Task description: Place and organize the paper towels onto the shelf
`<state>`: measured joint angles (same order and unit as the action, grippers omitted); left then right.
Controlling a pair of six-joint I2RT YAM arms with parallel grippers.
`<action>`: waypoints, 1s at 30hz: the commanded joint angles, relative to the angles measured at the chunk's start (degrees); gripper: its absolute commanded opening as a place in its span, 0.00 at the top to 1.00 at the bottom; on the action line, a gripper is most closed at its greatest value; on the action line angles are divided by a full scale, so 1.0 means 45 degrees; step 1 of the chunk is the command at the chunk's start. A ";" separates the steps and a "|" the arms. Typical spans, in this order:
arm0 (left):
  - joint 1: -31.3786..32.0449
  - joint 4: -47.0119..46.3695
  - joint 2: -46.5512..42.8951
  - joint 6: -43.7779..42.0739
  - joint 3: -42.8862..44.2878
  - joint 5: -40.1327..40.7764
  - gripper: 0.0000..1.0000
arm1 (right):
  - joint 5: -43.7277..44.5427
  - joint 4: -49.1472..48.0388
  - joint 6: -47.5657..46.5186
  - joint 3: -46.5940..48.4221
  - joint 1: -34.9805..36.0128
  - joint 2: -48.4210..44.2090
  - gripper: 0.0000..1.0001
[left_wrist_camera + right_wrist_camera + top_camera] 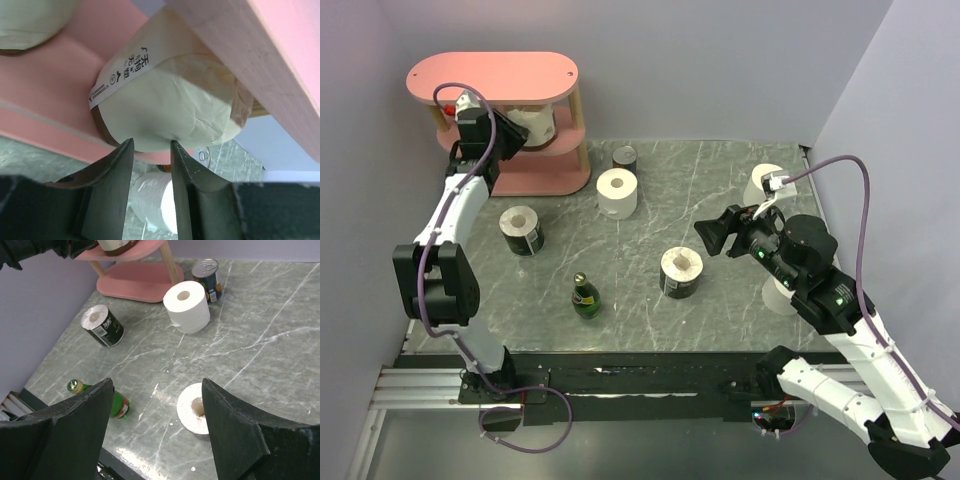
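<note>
The pink shelf (490, 75) stands at the back left. On its middle board (55, 85) lies a cream wrapped paper towel (170, 100), with another roll (35, 20) beside it. My left gripper (151, 142) is at this cream roll, its tips against the roll's side; the jaws stand narrowly apart with nothing between them. On the table stand a white roll (617, 192), two dark-wrapped rolls (521, 230) (681, 272) and a white roll (765, 183) at the right. My right gripper (156, 385) hangs open above the nearer dark-wrapped roll (192, 412).
A tin can (625, 158) stands just behind the white roll, near the shelf's foot. A green bottle (585, 297) stands near the table's front edge. Part of one more roll (780, 295) shows under my right arm. Walls close in the left, back and right sides.
</note>
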<state>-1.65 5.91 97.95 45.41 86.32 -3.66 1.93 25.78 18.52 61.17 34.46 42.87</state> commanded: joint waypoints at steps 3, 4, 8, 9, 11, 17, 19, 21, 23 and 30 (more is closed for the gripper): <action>0.0269 -0.0747 0.0440 0.0105 0.0759 0.0168 0.59 | 0.0078 -0.0807 -0.0366 0.0724 -0.0040 0.0258 0.22; 0.0250 -0.0689 0.0266 0.0047 0.0662 0.0285 0.59 | 0.0059 -0.0788 -0.0386 0.0782 -0.0059 0.0316 0.22; 0.0269 -0.0689 -0.0496 -0.0051 -0.0216 0.0774 0.57 | 0.0020 -0.0827 -0.0289 0.0763 -0.0040 0.0297 0.22; 0.0269 -0.0573 -0.0672 -0.0110 -0.0296 0.0755 0.57 | -0.0019 -0.0827 -0.0250 0.0744 -0.0040 0.0278 0.21; 0.0269 -0.0358 -0.1238 -0.0285 -0.0704 0.0697 0.51 | -0.0137 -0.0788 -0.0094 0.0646 -0.0040 0.0277 0.22; 0.0269 0.0811 -0.3034 -0.0774 -0.1876 0.0053 0.23 | -0.0118 -0.0456 0.0569 0.0119 -0.0040 0.0219 0.21; 0.0269 0.1476 -0.3523 -0.1124 -0.2054 -0.0163 0.14 | 0.0019 -0.0126 0.0824 -0.0095 -0.0059 0.0258 0.21; 0.0772 0.2566 -0.3991 -0.1843 -0.2268 0.0070 0.07 | 0.0195 0.0168 0.1098 -0.0233 -0.0040 0.0355 0.21; 0.1088 0.3311 -0.4246 -0.2276 -0.2580 0.0616 0.03 | 0.0467 0.0714 0.1370 -0.0467 -0.0040 0.0433 0.21; 0.1578 0.4642 -0.5397 -0.3116 -0.4845 0.0695 0.04 | 0.2067 0.2395 0.2445 -0.1266 -0.0060 0.0785 0.21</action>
<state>5.74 20.97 76.29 35.44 69.28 -1.65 5.56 31.77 25.63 57.28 34.46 45.98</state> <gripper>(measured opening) 0.966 0.787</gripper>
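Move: The wrapped roll on the middle shelf stands right before my left fingertips, its middle about 7 cm ahead, 2 cm right and level with me; the other wrapped roll is some 14 cm to the left of it. On the table, 23 cm below that hand, the black roll is 18 cm back and a white roll 7 cm back, 22 cm right. From my right hand the centre roll lies 5 cm ahead, 4 cm left, 30 cm down; the bottle, about as low, is 2 cm back, 27 cm left. My left hand, fingers half shut against the wrapped roll's front, nudges roughly 1 cm forward and to the right, then comes free and backs out of the shelf about 14 cm, opening wide as it goes; clear of the shelf, it drifts right and dips towards the table, fingers tipping down. Late on, my open right hand drops about 7 cm towards the centre roll, tilting downward. ##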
